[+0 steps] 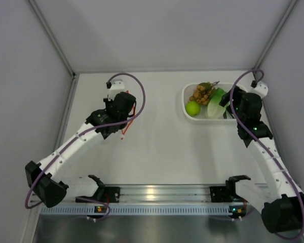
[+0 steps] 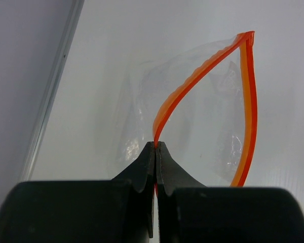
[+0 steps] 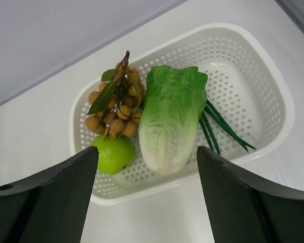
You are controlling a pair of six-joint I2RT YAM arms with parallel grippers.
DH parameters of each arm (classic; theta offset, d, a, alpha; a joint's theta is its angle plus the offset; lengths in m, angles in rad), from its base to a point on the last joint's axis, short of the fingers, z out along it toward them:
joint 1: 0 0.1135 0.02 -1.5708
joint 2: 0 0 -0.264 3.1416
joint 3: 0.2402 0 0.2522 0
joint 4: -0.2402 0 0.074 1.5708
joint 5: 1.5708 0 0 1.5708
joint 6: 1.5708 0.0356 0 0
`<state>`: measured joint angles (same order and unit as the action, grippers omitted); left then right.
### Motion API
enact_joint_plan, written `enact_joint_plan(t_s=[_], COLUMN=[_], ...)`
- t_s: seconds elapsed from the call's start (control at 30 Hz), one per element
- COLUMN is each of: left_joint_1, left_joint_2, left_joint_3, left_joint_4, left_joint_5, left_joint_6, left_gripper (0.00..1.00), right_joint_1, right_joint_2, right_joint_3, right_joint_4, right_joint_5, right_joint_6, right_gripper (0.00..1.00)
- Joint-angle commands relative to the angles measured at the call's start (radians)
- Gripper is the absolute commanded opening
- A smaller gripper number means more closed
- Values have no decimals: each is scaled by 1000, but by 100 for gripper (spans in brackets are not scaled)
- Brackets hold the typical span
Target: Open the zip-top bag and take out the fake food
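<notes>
My left gripper (image 2: 156,146) is shut on the orange-red strip of the zip-top bag (image 2: 205,119). The bag's mouth gapes wide and nothing shows inside the clear plastic. From above, the left gripper (image 1: 125,117) holds the bag (image 1: 125,127) over the table's left half. All the fake food lies in a white basket (image 3: 253,71): lime-green fruit (image 3: 114,153), lettuce (image 3: 169,116) and brown ball cluster (image 3: 114,119). My right gripper (image 3: 147,149) hovers open above the basket, nothing between its fingers. Seen from above, it (image 1: 232,107) is at the basket's right end.
The perforated basket (image 1: 185,101) stands at the back right, near the wall, with thin dark green leaves (image 3: 223,129) beside the lettuce. Enclosure walls and metal posts close off the table on the left, back and right. A metal rail runs along the near edge.
</notes>
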<state>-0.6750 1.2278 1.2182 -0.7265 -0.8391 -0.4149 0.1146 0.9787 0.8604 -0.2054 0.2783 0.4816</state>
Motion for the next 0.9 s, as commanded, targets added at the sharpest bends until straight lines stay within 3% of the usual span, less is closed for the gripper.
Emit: enact_joint_plan(t_s=[0.0,0.17,0.23,0.47,0.57,0.6,0.7,0.73,0.83,0.87], left_joint_1=[14,38,38,41,43,42,61,69,94,103], left_joint_2=[54,179,252,377,360,351,328,316,273,259], left_joint_3=[63,112,151,245,234,222,224,224,210,205], left_joint_4=[4,6,10,42,120,139,159,162,162,164], left_joint_5=[-55,-64,-74,78,132,139,190,204,238,244], left_joint_6=[25,39,67,27,21,28,22,21,7,4], left_gripper=[0,0,0,0,7,11,39,56,80,83], right_joint_1=[-12,-12,-10,-10,-12,-10,-10,-12,-10,-12], right_joint_2=[-104,-222,-279,-391,-400,-400,-376,-362,-350,-347], right_joint_3=[35,0,-18,-54,-47,-53,-25,-12,40,57], right_joint_4=[-92,-160,-184,-270,-292,-290,-333,-345,-385,-397], right_joint_5=[-111,-208,-246,-312,-323,-332,-335,-327,-292,-286], right_joint_6=[-55,-77,-81,-86,-98,-103,-139,-149,-187,-195], right_gripper=[79,84,99,100,99,99,99,99,99,99])
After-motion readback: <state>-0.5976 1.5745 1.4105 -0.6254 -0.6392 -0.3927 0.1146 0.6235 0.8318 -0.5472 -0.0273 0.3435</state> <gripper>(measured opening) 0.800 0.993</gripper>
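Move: The left hand pinches the empty bag's orange zip, over bare table; the spot it is taken to lies about 6 cm ahead, 5 cm right and 15 cm below. From the open right hand that spot is some 41 cm left and 3 cm ahead. In the basket, the lettuce lies about 7 cm straight ahead of the right hand, the longans 12 cm ahead and 8 cm left, the green apple 5 cm ahead and 12 cm left, all some 15 cm below. Left hand lowers the empty bag about 10 cm forward-right, letting go, while the right backs off the basket. ##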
